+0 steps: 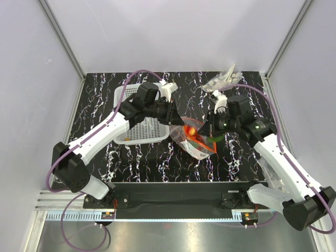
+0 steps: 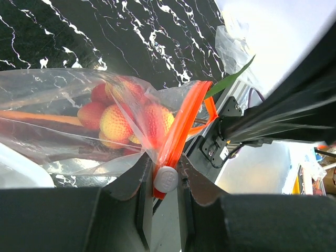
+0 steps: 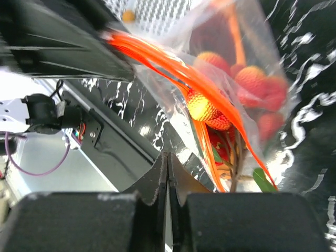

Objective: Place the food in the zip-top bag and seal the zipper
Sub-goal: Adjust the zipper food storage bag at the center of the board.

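The clear zip-top bag (image 1: 201,149) lies between the arms with the food inside. Red round pieces (image 2: 126,113) and a longer orange piece (image 2: 37,116) show through it. A green leaf (image 2: 231,81) pokes out past the orange zipper (image 2: 184,126). My left gripper (image 2: 166,181) is shut on the zipper's white slider tab at the bag's mouth end. My right gripper (image 3: 168,156) has its jaws pressed flat together on nothing, beside the zipper (image 3: 173,63). In the top view the left gripper (image 1: 176,119) and right gripper (image 1: 207,128) flank the bag.
A white lattice basket (image 1: 137,123) stands left of the bag, under the left arm. A greyish clear plastic wad (image 1: 226,79) lies at the back right. A black rail (image 1: 173,197) runs along the table's near edge.
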`<action>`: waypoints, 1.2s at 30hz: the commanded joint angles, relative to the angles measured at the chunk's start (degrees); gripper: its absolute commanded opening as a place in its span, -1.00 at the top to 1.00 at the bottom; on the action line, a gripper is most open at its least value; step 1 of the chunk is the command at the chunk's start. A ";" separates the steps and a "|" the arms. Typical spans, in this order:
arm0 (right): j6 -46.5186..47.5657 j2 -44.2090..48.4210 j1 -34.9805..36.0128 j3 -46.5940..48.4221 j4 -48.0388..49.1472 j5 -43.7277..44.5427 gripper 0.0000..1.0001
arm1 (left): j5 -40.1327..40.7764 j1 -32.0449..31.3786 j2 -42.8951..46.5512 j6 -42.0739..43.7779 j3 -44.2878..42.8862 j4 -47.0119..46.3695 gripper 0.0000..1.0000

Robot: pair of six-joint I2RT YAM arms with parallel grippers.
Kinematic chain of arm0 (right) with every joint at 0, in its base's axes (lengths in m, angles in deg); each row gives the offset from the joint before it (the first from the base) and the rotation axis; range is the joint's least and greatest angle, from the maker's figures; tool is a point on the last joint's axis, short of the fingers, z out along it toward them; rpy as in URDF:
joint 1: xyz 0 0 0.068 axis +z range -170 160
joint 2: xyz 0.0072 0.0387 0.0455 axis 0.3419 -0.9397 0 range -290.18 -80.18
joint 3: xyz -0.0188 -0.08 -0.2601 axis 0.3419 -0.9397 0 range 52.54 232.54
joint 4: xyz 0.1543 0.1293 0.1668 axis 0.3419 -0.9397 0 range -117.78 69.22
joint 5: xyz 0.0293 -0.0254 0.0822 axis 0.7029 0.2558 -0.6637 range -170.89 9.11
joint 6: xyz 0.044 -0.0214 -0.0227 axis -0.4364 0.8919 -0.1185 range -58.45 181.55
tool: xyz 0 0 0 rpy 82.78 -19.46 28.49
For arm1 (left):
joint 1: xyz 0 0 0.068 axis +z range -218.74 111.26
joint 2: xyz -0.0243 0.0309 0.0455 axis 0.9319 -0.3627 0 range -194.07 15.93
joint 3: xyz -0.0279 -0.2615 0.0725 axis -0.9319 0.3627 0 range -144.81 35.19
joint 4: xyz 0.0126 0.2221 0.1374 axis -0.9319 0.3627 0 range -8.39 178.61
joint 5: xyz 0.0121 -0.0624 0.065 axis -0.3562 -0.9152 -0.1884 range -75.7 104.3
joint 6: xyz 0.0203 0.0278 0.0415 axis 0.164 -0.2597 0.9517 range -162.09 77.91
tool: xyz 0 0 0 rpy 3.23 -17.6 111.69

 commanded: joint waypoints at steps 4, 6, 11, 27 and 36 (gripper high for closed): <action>-3.97 -7.44 4.54 -4.76 10.64 1.99 0.92 | -2.63 0.43 0.94 -0.50 -1.38 -3.42 1.00; -4.93 -9.73 5.33 -4.15 12.92 8.46 0.91 | -2.89 0.43 1.47 -0.24 -1.21 -2.98 1.00; -6.25 -15.27 6.65 -2.05 18.81 16.67 0.90 | -3.68 0.52 3.05 0.38 0.02 -2.10 1.00; -3.52 2.37 10.52 -0.46 3.57 28.01 0.07 | -4.47 2.19 4.55 -1.38 3.27 -5.79 1.00; -12.31 7.56 10.61 -2.03 -9.30 37.75 -0.31 | -5.17 4.03 4.63 -3.76 4.77 -9.39 1.00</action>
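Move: The mouth of the zip-top bag, slanting down from the left gripper's pinch, has its middle about 3 cm ahead of the right hand, 1 cm left and 6 below. The fruit in the bag sits some 6 cm ahead, 2 left and 12 down; a green leaf pokes out about 5 cm to the right, 1 ahead and 5 below. From the left hand, the mouth's middle is roughly 7 cm right, 1 back and 6 below. Still pinching the zipper's left end, the left gripper eases a centimetre or two left. The right hand, fingers nearly shut, dips about 9 cm, forward and slightly left into the mouth towards the fruit, then climbs back as far, drawing back and right while its fingers spread past half open and it turns some 20 degrees clockwise, ending above the mouth's right end. ##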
